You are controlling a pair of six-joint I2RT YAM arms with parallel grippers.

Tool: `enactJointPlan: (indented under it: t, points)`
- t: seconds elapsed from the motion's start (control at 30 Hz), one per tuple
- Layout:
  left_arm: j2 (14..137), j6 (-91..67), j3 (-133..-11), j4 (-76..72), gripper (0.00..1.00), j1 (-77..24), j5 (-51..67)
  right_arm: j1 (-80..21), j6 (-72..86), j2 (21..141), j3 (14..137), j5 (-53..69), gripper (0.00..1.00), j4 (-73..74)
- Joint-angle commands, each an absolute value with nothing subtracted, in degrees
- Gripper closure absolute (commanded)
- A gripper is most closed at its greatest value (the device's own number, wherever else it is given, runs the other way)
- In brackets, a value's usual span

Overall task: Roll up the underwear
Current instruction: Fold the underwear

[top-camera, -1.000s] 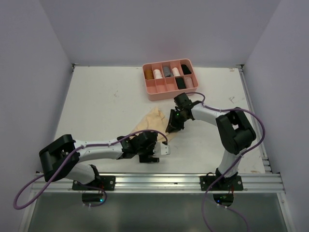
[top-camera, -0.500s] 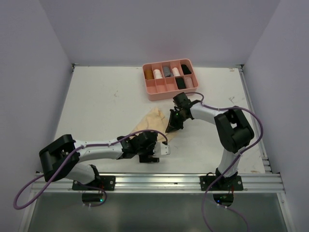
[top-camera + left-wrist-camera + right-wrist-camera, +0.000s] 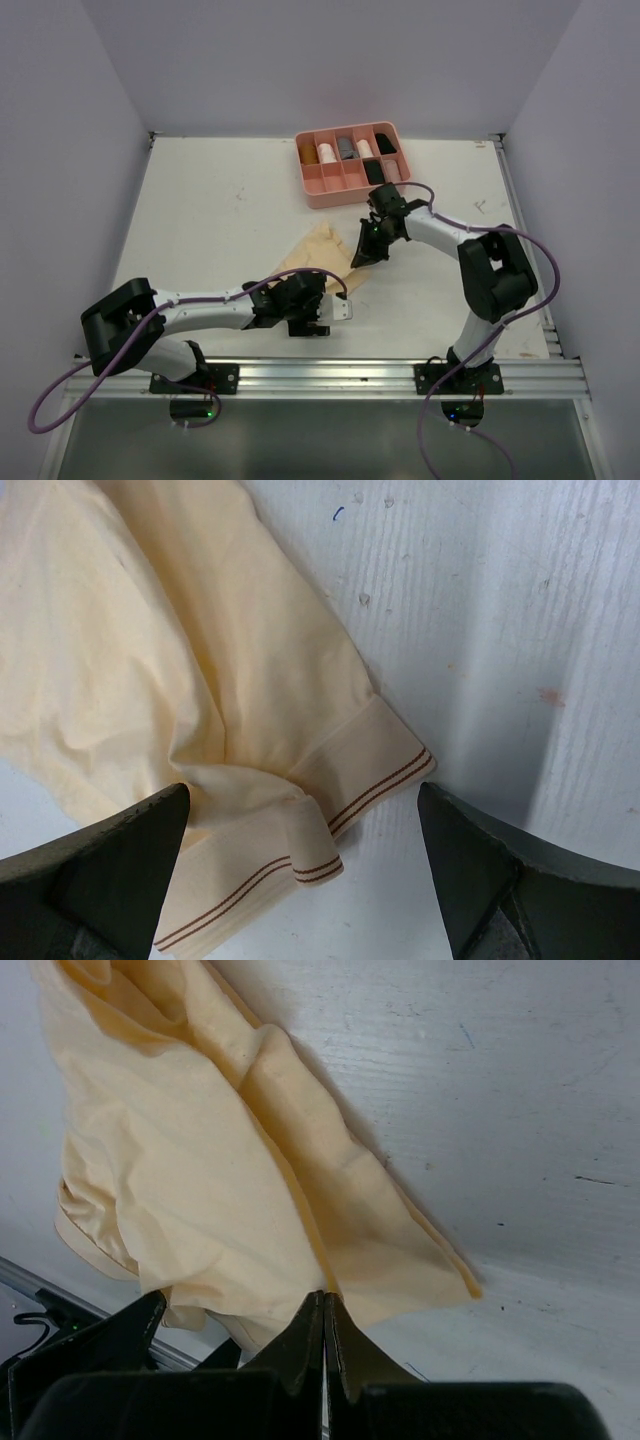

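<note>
The pale tan underwear (image 3: pixel 314 252) lies crumpled on the white table in front of the arms. My right gripper (image 3: pixel 361 258) is shut on a fold at the cloth's right edge (image 3: pixel 300 1210), its jaws pressed together (image 3: pixel 323 1302) with the fabric pinched at the tips. My left gripper (image 3: pixel 326 303) is open at the garment's near corner. In the left wrist view the striped waistband (image 3: pixel 330 800) lies folded over between the wide-apart fingers (image 3: pixel 110 865), and the gripper (image 3: pixel 302 810) holds nothing. Only this tan garment is loose on the table.
A pink divided tray (image 3: pixel 345 196) stands at the back, just beyond the right gripper, with several rolled items in its compartments. The metal rail (image 3: pixel 330 378) runs along the near edge. Grey walls close in the left, right and back sides.
The right gripper has closed on the cloth's right edge and shifted slightly right and back toward the tray, drawing the edge with it. The left arm has not moved.
</note>
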State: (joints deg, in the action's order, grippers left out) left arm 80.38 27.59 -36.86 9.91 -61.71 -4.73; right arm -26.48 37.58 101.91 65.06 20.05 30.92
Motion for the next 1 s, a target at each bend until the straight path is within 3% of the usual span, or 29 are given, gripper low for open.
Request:
enactJointPlan:
  t: [0.0,0.73,0.97]
  points:
    - [79.7,26.5,-37.2,10.5,0.0,-61.3,-4.3,-25.0,34.3,98.8,66.1,19.1,1.0,34.7]
    - [79.6,26.4,-37.4,11.1,0.0,-61.4,-4.0,-22.3,29.3,96.9,63.5,19.1,1.0,39.4]
    - [74.3,26.2,-39.8,13.6,0.0,-61.4,-2.2,-22.2,27.6,99.3,60.2,16.3,1.0,36.0]
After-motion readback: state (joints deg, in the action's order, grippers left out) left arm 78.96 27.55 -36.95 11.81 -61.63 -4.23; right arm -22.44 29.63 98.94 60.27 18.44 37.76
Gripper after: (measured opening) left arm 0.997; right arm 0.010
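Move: The cream underwear's edge is already pinched in the right hand. The lower layer's right corner, over which this edge is drawn, lies about 5 cm to that hand's right, 2 cm back and 3 cm below. The underwear's far end is some 9 cm ahead and 6 cm left; the striped waistband about 9 cm back and 6 cm left; the pink box is centred roughly 25 cm straight ahead. From the open left hand, the corner lies around 9 cm ahead and 13 cm right. The underwear's pinched edge is drawn across to the right by the right hand, about 3.5 cm while rising slightly, then farther right, back towards the base and down, ending some 5 cm right, 3 cm back and 1.5 cm lower. The closed fingers keep their pinch and the wrist turns only a little. ##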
